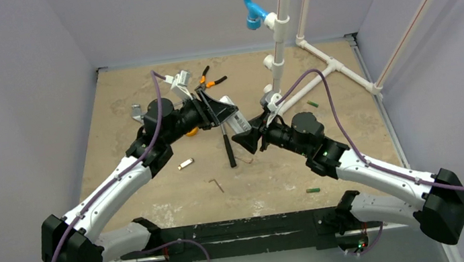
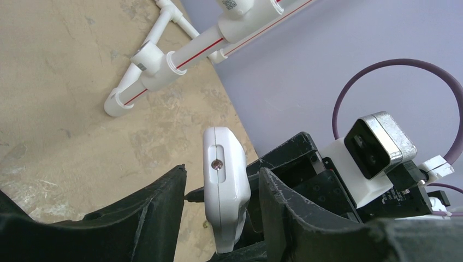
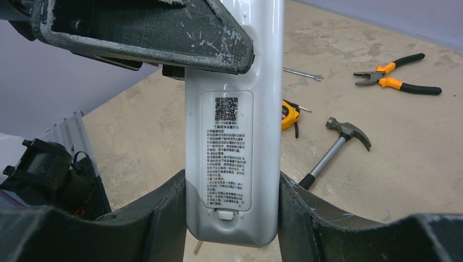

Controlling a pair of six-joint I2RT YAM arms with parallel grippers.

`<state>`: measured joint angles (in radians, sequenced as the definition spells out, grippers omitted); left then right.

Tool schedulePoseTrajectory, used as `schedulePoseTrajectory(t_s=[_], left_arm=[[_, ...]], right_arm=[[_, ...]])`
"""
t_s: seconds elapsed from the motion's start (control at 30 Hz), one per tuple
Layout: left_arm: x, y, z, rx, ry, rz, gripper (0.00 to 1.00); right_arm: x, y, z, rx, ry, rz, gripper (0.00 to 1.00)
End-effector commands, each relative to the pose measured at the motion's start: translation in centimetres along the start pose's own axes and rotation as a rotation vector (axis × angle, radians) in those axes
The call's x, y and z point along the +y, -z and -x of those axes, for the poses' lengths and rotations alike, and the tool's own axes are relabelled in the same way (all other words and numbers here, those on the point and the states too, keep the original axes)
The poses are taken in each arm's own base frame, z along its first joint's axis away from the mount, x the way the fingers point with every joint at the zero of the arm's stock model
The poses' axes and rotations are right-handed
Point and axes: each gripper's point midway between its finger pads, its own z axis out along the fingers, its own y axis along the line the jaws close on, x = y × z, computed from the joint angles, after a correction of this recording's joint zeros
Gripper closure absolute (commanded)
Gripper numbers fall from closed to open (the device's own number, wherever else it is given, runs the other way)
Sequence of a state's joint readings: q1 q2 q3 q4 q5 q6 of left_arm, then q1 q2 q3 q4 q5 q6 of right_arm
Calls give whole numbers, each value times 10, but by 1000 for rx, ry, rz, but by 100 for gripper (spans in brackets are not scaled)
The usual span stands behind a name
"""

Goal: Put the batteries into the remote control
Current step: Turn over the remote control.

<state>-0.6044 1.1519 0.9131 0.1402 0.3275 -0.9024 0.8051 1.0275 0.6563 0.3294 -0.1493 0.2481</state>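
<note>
The white remote control (image 1: pixel 234 118) hangs in the air over the middle of the table, its back with the label and battery-cover latch (image 3: pixel 233 136) facing the right wrist camera. My right gripper (image 3: pixel 233 180) is shut on its lower end, one finger against each long side. My left gripper (image 2: pixel 224 172) straddles the remote's top end (image 2: pixel 225 191), with a gap showing on both sides, so it is open. One of its fingers (image 3: pixel 147 33) crosses the upper back of the remote. Two green batteries lie on the table, one at the right (image 1: pixel 312 103) and one near the front (image 1: pixel 313 190).
A hammer (image 1: pixel 228 145) lies under the grippers. Orange-handled pliers (image 1: pixel 212 79) lie at the back, a small silver clip (image 1: pixel 185 164) and a bent hex key (image 1: pixel 215 184) nearer the front. A white pipe frame (image 1: pixel 280 30) rises at the back right.
</note>
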Motion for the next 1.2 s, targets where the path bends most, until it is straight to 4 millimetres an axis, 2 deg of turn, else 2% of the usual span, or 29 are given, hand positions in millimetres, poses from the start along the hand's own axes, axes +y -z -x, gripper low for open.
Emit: schedulePoseTrajectory(t_s=[0.0, 0.17, 0.33, 0.43, 0.6, 0.83, 0.93, 1.0, 1.17], left_arm=[[-26, 1, 20, -54, -23, -59, 52], [-25, 0, 20, -55, -22, -57, 56], [-24, -1, 19, -49, -23, -52, 72], [-23, 0, 18, -46, -29, -49, 76], [-23, 1, 19, -56, -50, -48, 76], [-22, 0, 17, -54, -50, -55, 60], [-22, -1, 17, -52, -47, -54, 59], [-22, -2, 17, -50, -43, -51, 63], [-20, -3, 16, -45, -38, -46, 81]], right_arm=[[16, -3, 37, -98, 1, 55, 100], [16, -3, 36, -95, -1, 57, 100], [16, -3, 36, -95, -3, 61, 100], [17, -4, 36, -92, -2, 65, 100], [18, -5, 36, -91, 1, 72, 100], [19, -7, 35, -85, -1, 79, 100], [20, -7, 35, -86, 0, 81, 100], [19, -7, 35, -86, 0, 79, 100], [18, -7, 34, -83, 2, 72, 100]])
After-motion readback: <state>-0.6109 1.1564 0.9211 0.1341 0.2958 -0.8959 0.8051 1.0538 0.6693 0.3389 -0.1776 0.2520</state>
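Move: The white remote control is still in the right fingers by its lower end; its middle lies about 3 cm ahead, 2 cm left and 3 cm above that hand. Its upper part already stands between the left hand's open fingers, its middle about 1 cm back, 1 cm left and 2 cm below them. On the table about 30 cm below the left hand, the hammer is some 11 cm ahead and 3 cm left, and the white pipe foot 18 cm ahead and 14 cm right. The remote, still gripped by its side edges in the right hand, is pinched across its front and back faces by the left fingers. They close by about half their gap, ease open part-way, then close again, the left hand staying in place. The right hand keeps its grip and creeps less than 1 cm left, towards the left hand. ##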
